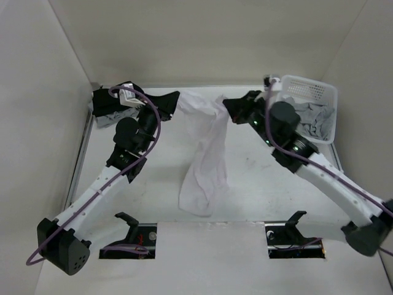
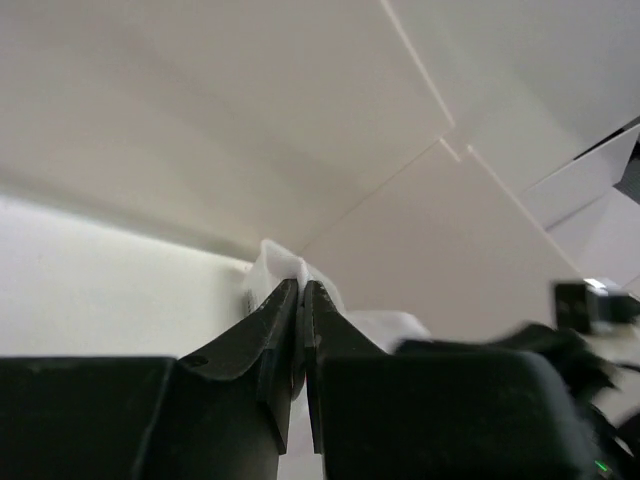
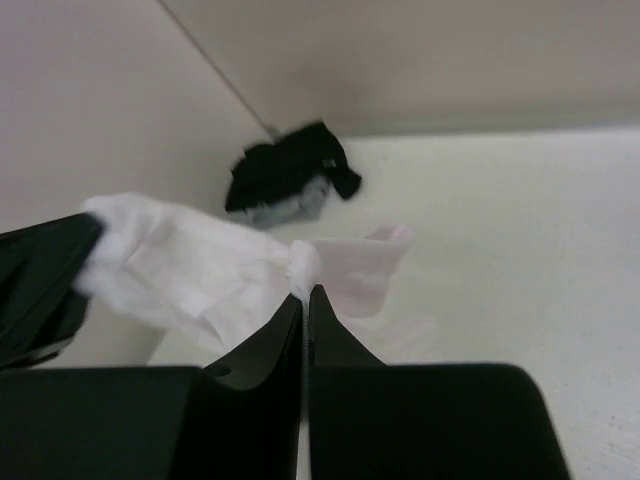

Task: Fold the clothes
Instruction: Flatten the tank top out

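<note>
A thin white tank top (image 1: 206, 153) hangs stretched between my two grippers at the back of the table, and its lower end trails onto the tabletop toward the front. My left gripper (image 1: 177, 101) is shut on the garment's left upper corner. In the left wrist view, white fabric (image 2: 272, 258) bunches above the left gripper (image 2: 301, 285). My right gripper (image 1: 226, 104) is shut on the right upper corner. In the right wrist view, the cloth (image 3: 190, 265) is pinched in the right gripper (image 3: 304, 293).
Black and grey garments (image 1: 110, 112) lie heaped in the back left corner and also show in the right wrist view (image 3: 285, 175). A white lattice basket (image 1: 310, 89) at the back right holds a grey garment (image 1: 314, 120). Walls close in the table on three sides.
</note>
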`<state>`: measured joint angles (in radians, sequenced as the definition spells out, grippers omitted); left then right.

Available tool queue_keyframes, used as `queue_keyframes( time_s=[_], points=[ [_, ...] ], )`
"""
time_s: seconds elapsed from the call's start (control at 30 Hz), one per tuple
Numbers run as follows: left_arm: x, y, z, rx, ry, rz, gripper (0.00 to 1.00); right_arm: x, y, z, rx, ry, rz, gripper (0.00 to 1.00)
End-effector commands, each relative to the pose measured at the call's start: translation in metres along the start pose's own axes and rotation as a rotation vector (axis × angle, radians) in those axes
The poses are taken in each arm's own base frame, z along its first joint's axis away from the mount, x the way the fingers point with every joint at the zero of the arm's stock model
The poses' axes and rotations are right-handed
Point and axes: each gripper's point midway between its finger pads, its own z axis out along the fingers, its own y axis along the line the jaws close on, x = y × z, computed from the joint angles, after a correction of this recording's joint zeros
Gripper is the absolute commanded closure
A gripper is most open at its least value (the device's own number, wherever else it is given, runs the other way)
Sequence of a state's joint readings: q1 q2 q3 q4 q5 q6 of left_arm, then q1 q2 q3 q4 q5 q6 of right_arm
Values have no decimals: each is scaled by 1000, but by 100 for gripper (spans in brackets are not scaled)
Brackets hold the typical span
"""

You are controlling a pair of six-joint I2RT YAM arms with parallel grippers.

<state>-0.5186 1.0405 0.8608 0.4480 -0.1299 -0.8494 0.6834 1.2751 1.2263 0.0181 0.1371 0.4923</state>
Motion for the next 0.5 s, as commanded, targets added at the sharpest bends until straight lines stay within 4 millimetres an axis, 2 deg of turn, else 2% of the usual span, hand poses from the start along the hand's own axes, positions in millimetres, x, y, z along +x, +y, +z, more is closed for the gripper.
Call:
queue_keyframes(
  time_s=[0.0,0.1,0.2,0.33,0.4,0.47],
  points=[
    [-49,-46,-8,100,-90,53,95,-52,24,-58,-34,-183,-30,98],
    [-82,-78,-27,161,-155,73,95,-82,46,-119,-72,-275,-37,98],
    [-113,-104,-55,206,-228,98,95,-98,66,-163,-113,-308,-28,97],
    [-154,-125,-93,224,-345,134,95,-111,93,-197,-155,-318,-51,97],
    [-167,-133,-103,224,-380,143,95,-121,102,-207,-161,-337,-62,97],
    [-175,-137,-107,222,-397,157,95,-123,114,-211,-180,-333,-80,97]
  ],
)
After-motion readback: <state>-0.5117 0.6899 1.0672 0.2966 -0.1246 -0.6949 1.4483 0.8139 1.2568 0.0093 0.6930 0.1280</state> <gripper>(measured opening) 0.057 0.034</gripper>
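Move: The white tank top is already pinched near its top by both hands, about 17 cm apart, and hangs back towards the bases. Its middle lies some 10 cm back, 9 cm right and 20 cm below the left hand; from the right hand, 11 cm back, 6 cm left and 18 cm below. The dark clothes pile is about 25 cm ahead, 28 cm left and 37 cm below the left hand. The basket sits roughly 17 cm ahead, 35 cm right and 30 cm below the right hand. The tank top is hoisted fast and drawn taut between two hands that keep it pinched: the left rises some 16 cm while coming back 13 and going left, away from the right hand. The right sweeps back about 20 cm and up 15, drifting right. Both wrists tilt their fingertips upward, roughly 20 degrees. ##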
